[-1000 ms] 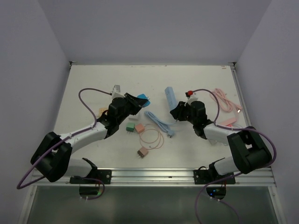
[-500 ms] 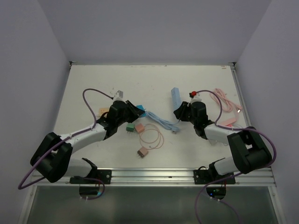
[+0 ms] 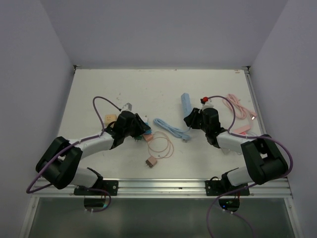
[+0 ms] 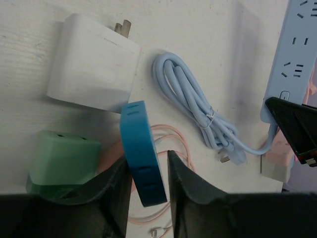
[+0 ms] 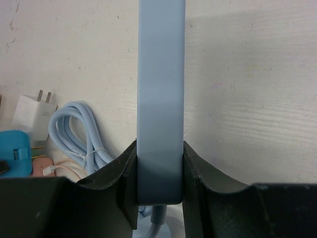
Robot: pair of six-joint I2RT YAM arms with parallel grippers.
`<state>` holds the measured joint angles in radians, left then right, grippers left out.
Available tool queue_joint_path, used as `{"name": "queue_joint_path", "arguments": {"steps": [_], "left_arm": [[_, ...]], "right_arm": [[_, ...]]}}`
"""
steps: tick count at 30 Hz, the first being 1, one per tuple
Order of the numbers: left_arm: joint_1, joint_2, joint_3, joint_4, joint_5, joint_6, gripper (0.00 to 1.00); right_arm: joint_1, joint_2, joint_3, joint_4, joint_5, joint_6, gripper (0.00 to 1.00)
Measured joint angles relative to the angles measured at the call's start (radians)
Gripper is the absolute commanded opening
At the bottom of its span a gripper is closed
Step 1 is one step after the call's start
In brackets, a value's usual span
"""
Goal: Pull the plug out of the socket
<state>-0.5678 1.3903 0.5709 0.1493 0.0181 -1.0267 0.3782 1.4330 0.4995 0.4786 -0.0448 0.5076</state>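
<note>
The socket is a pale blue power strip [image 3: 185, 101] [image 5: 161, 89] with its far end pointing to the back of the table. My right gripper [image 3: 191, 119] [image 5: 159, 173] is shut on its near end, just above where its cord leaves. The blue plug [image 4: 141, 148] [image 3: 147, 130] is off the strip, down on the table among other adapters. My left gripper [image 3: 142, 131] [image 4: 148, 173] straddles the plug. One finger lies against it and a thin gap shows at the other.
Around the plug lie a white charger [image 4: 91, 64], a green adapter [image 4: 62, 161], a coiled pale blue cord [image 3: 168, 128] [image 4: 193, 106] and a thin pink cable loop [image 3: 161, 145]. A pink adapter [image 3: 151, 161] sits nearer. Another pink cable [image 3: 238, 107] lies at the right.
My left arm has drawn back toward the near left and come down to the table with the blue plug. Its jaws have eased apart. The right gripper turned the strip slightly, then stayed still.
</note>
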Motion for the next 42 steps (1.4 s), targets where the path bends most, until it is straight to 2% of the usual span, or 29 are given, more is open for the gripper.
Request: {"name": "queue_joint_path", "arguments": {"steps": [2, 5, 6, 9, 12, 16, 20, 23, 28, 31, 35, 42], "left_arm": [[0.003, 0.0, 0.0, -0.002, 0.0, 0.006, 0.48], [0.005, -0.001, 0.0, -0.01, -0.001, 0.02, 0.64], [0.006, -0.002, 0.0, -0.016, -0.001, 0.024, 0.74], [0.008, -0.02, 0.0, -0.041, -0.002, 0.034, 0.89], [0.013, -0.063, 0.013, -0.094, -0.007, 0.048, 0.98], [0.032, -0.128, 0.105, -0.221, -0.032, 0.103, 1.0], [0.081, -0.179, 0.257, -0.355, -0.076, 0.193, 1.0], [0.148, -0.198, 0.364, -0.433, -0.082, 0.265, 1.0], [0.324, -0.205, 0.481, -0.531, -0.074, 0.371, 1.0], [0.386, -0.205, 0.497, -0.567, -0.09, 0.425, 1.0], [0.395, -0.22, 0.463, -0.57, -0.122, 0.482, 1.0], [0.397, -0.253, 0.389, -0.576, -0.188, 0.545, 0.99]], "right_arm": [[0.0, 0.0, 0.0, 0.0, -0.003, 0.0, 0.0], [0.0, 0.002, 0.0, 0.0, -0.008, -0.002, 0.0], [0.0, 0.002, 0.0, 0.0, -0.011, -0.002, 0.0], [-0.001, 0.005, 0.001, -0.001, -0.024, -0.003, 0.0], [-0.001, 0.015, 0.009, -0.01, -0.028, -0.004, 0.0], [-0.002, 0.042, 0.054, -0.055, -0.03, -0.015, 0.0], [-0.003, 0.063, 0.136, -0.134, -0.028, -0.034, 0.0], [-0.004, 0.083, 0.223, -0.194, -0.022, -0.056, 0.0], [-0.004, 0.18, 0.452, -0.301, 0.009, -0.099, 0.0], [-0.004, 0.265, 0.63, -0.358, 0.039, -0.127, 0.0], [-0.005, 0.351, 0.825, -0.395, 0.077, -0.148, 0.0], [-0.006, 0.521, 1.044, -0.408, 0.106, -0.161, 0.0]]}}
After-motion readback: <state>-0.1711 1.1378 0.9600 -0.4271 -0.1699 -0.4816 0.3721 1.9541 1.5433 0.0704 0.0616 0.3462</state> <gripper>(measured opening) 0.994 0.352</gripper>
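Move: The left hand's fingers still hold the blue plug edge-on, low over the table. The white plug is about 4 cm ahead and 3 cm left of them, the pink plug 3 cm back and 1 cm left, the green plug 2 cm back and 7 cm left, and the tan socket some 5 cm ahead and 19 cm left. The right hand holds the power strip; the far table edge is about 28 cm straight ahead, its cord coil 8 cm left, 4 cm back. The left fingers let go of the blue plug, opening wide while staying low, then rise off it and swing away left some 18 cm and a little forward towards the tan socket, ending about 13 cm higher and rolled some 30 degrees with the left side up. The right hand keeps its pinch on the strip's cord end and, after a short hold, carries the strip forward and up towards the far edge. ##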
